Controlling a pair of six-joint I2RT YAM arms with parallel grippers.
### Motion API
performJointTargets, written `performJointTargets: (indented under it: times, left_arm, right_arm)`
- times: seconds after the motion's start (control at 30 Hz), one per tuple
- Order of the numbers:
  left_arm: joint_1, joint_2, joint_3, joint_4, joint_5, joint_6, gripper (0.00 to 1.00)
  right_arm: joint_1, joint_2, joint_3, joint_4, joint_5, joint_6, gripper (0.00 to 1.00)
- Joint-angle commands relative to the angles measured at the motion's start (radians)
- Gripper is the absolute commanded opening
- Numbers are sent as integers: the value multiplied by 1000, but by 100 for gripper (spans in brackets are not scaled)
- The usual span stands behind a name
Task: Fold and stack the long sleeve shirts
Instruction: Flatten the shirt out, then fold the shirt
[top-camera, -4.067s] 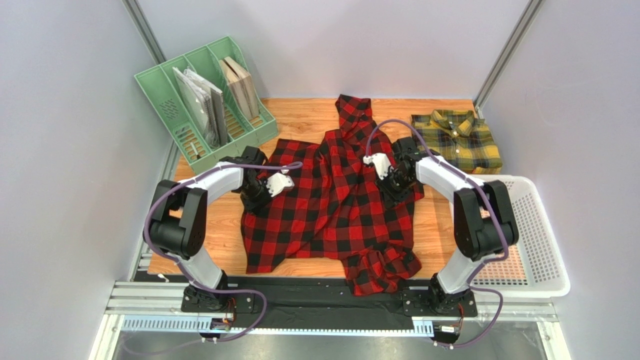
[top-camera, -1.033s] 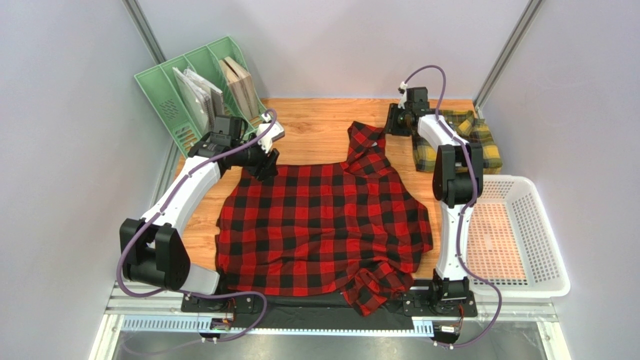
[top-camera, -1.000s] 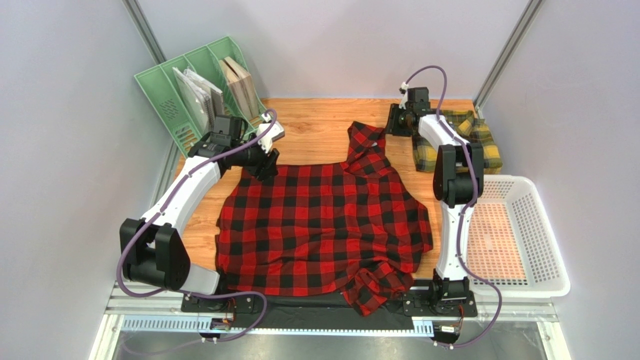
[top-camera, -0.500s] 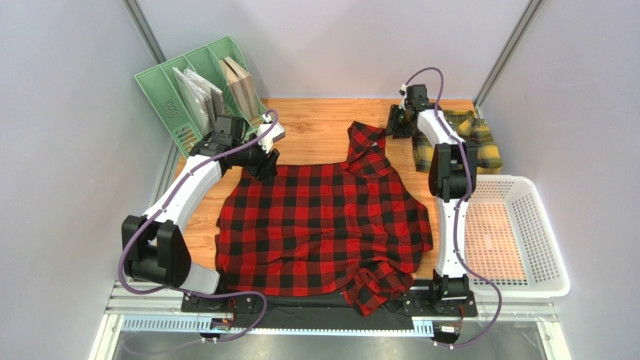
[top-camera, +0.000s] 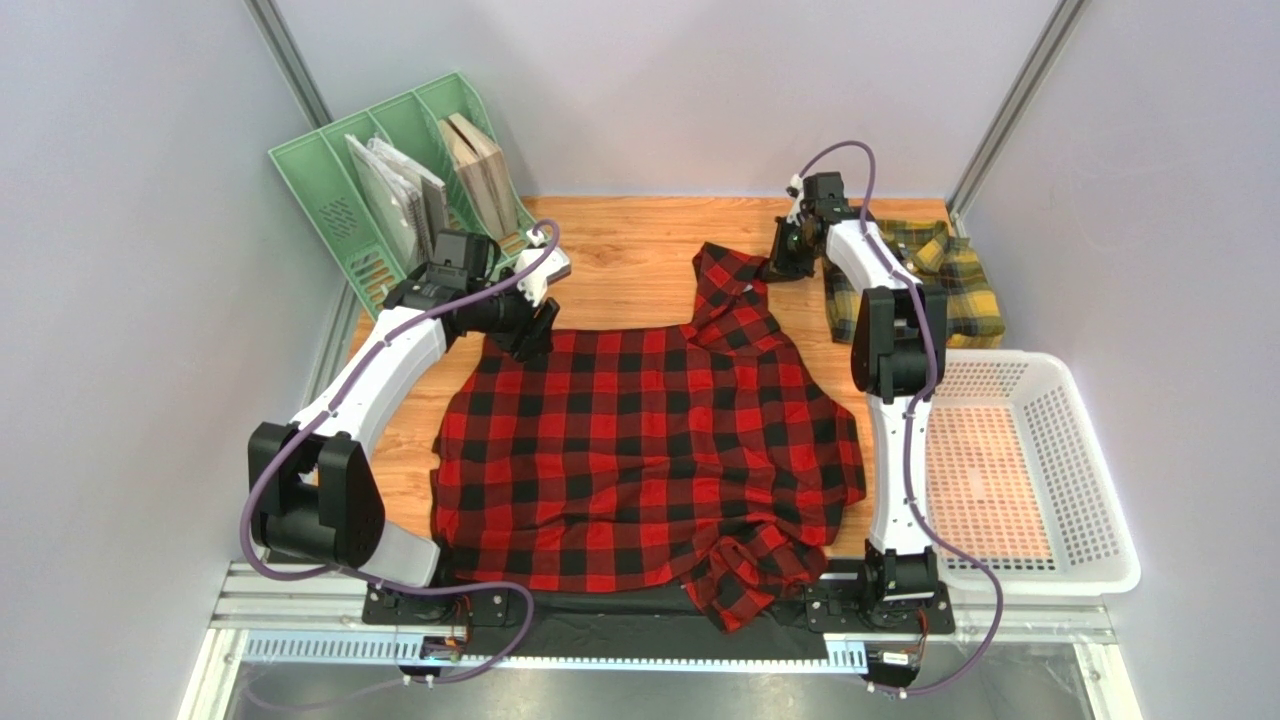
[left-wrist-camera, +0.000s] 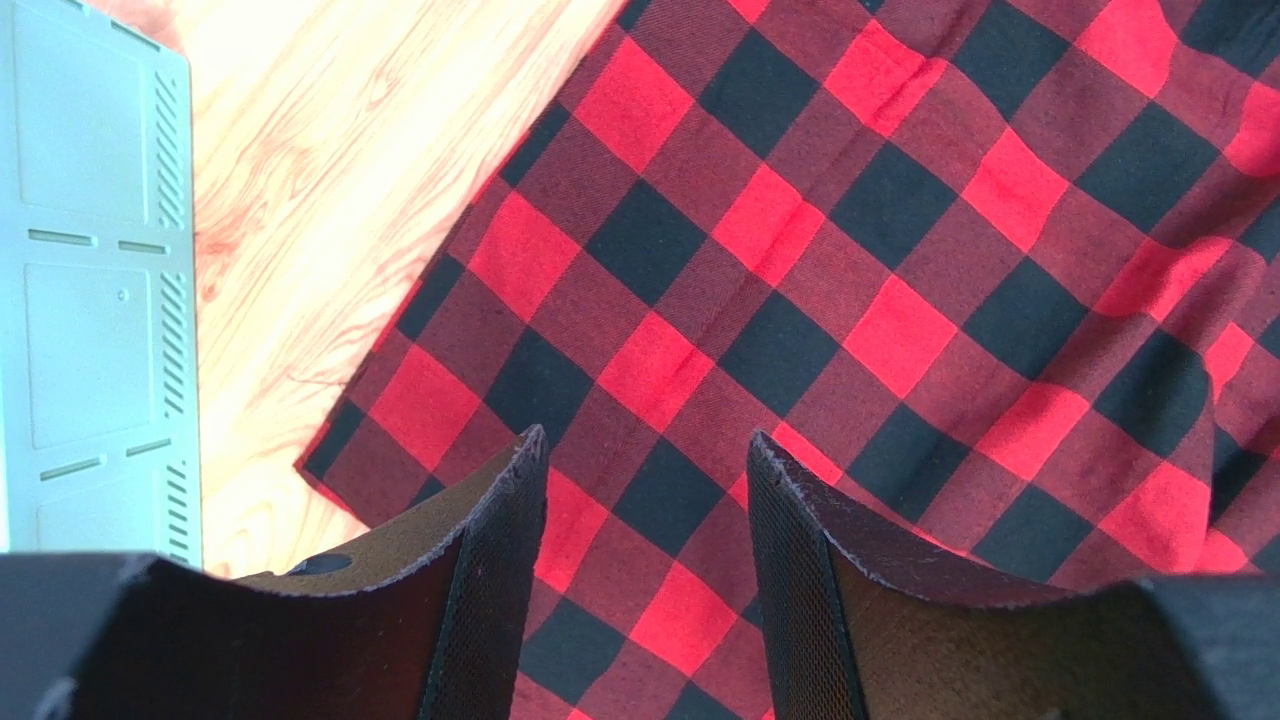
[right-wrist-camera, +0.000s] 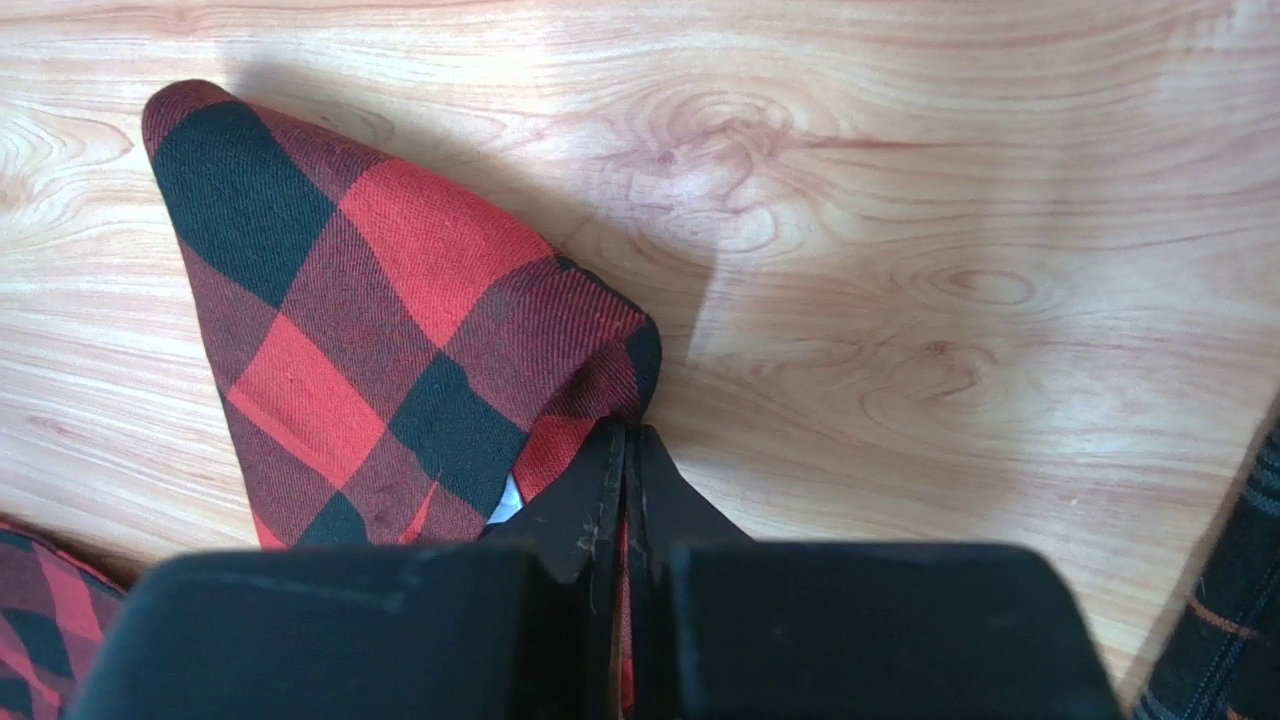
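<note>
The red-and-black check shirt lies spread flat across the table, one narrow part reaching toward the back. My left gripper hovers over its far left corner, open, with only plaid cloth below the empty gap. My right gripper is at the back, shut on the tip of that narrow red part; red cloth shows pinched between the jaws. The yellow-and-dark-green check shirt lies folded at the back right, partly behind the right arm.
A green file rack with folders stands at the back left; its pale side shows in the left wrist view. A white basket sits at the right edge. Yellow-green cloth edges the right wrist view.
My right gripper has moved a long way toward the back and closed on the tip of the red shirt. The left arm has risen and moved, and the bunched shirt has been spread flat.
</note>
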Motion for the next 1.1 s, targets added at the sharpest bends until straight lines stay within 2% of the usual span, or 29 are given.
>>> performJointTargets:
  times: [0.0, 0.07, 0.1, 0.17, 0.3, 0.33, 0.43, 0.5, 0.6, 0.63, 0.67, 0.7, 0.77, 0.8, 0.9, 0.93, 1.07]
  left_arm:
    - [11, -14, 45, 1, 0, 8, 57]
    - [14, -28, 38, 1, 1, 6, 57]
    - [16, -32, 35, 4, 0, 2, 57]
    - [16, -46, 25, 7, 6, -6, 57]
    - [14, -63, 15, 21, 9, -29, 57]
    - [17, -66, 11, 21, 6, -31, 57]
    - [26, -103, -10, 50, -46, -60, 57]
    - [43, -121, -33, 79, -68, -101, 57]
    - [98, -144, -53, 97, -45, -159, 57]
    - [127, -150, -58, 99, -22, -170, 57]
    - [138, -150, -65, 97, -10, -184, 57]
    - [152, -153, -68, 94, -3, -184, 57]
    - [158, -150, -73, 81, -3, -183, 58]
    - [163, -152, -76, 74, 0, -178, 58]
    - [169, -140, -84, 51, 21, -155, 58]
    - [169, -114, -79, 42, 26, -140, 58]
    - [169, 23, 37, -109, 50, -26, 57]
  right_arm:
    - [-18, -132, 11, 1, 10, -73, 0]
    - [-19, -216, -43, 62, 54, -124, 0]
    - [-10, -314, -67, 93, 69, -195, 0]
    - [11, -399, -136, 188, 129, -297, 0]
    - [156, -516, -199, 225, 238, -602, 0]
    - [190, -545, -218, 228, 302, -753, 0]
    - [330, -563, -319, 254, 451, -1002, 0]
    - [417, -568, -363, 289, 497, -1075, 0]
    - [514, -556, -422, 338, 533, -1116, 1]
    - [537, -551, -448, 363, 566, -1123, 7]
    - [568, -539, -463, 401, 592, -1121, 32]
    - [573, -525, -468, 444, 631, -1118, 44]
    - [561, -498, -431, 443, 662, -1048, 61]
    - [548, -472, -405, 382, 666, -1014, 62]
    - [473, -471, -312, 192, 543, -853, 62]
    - [449, -471, -296, 152, 439, -819, 62]
    - [306, -439, -255, 10, 230, -727, 56]
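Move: The right hand already has the red shirt's far sleeve end pinched at table level. The bare strip beyond the shirt's upper edge, where this cuff is headed, lies about 25 cm to its left and 2 cm back; the sleeve's root is some 8 cm back and 7 cm left, the folded yellow shirt about 21 cm right, level with it. The left hand hovers: the red shirt's upper left corner is roughly 8 cm left, 4 cm ahead, 14 cm below. Still pinching the cuff, the right hand whips it up some 25 cm, then throws it left about 18 cm and a little back, turning roughly 55 degrees counter-clockwise and tilting; it opens wide as it sinks, lets go of the sleeve, then draws back right about 6 cm. The open left hand drifts some 5 cm left towards the shirt's corner, rising slightly and sinking again. ##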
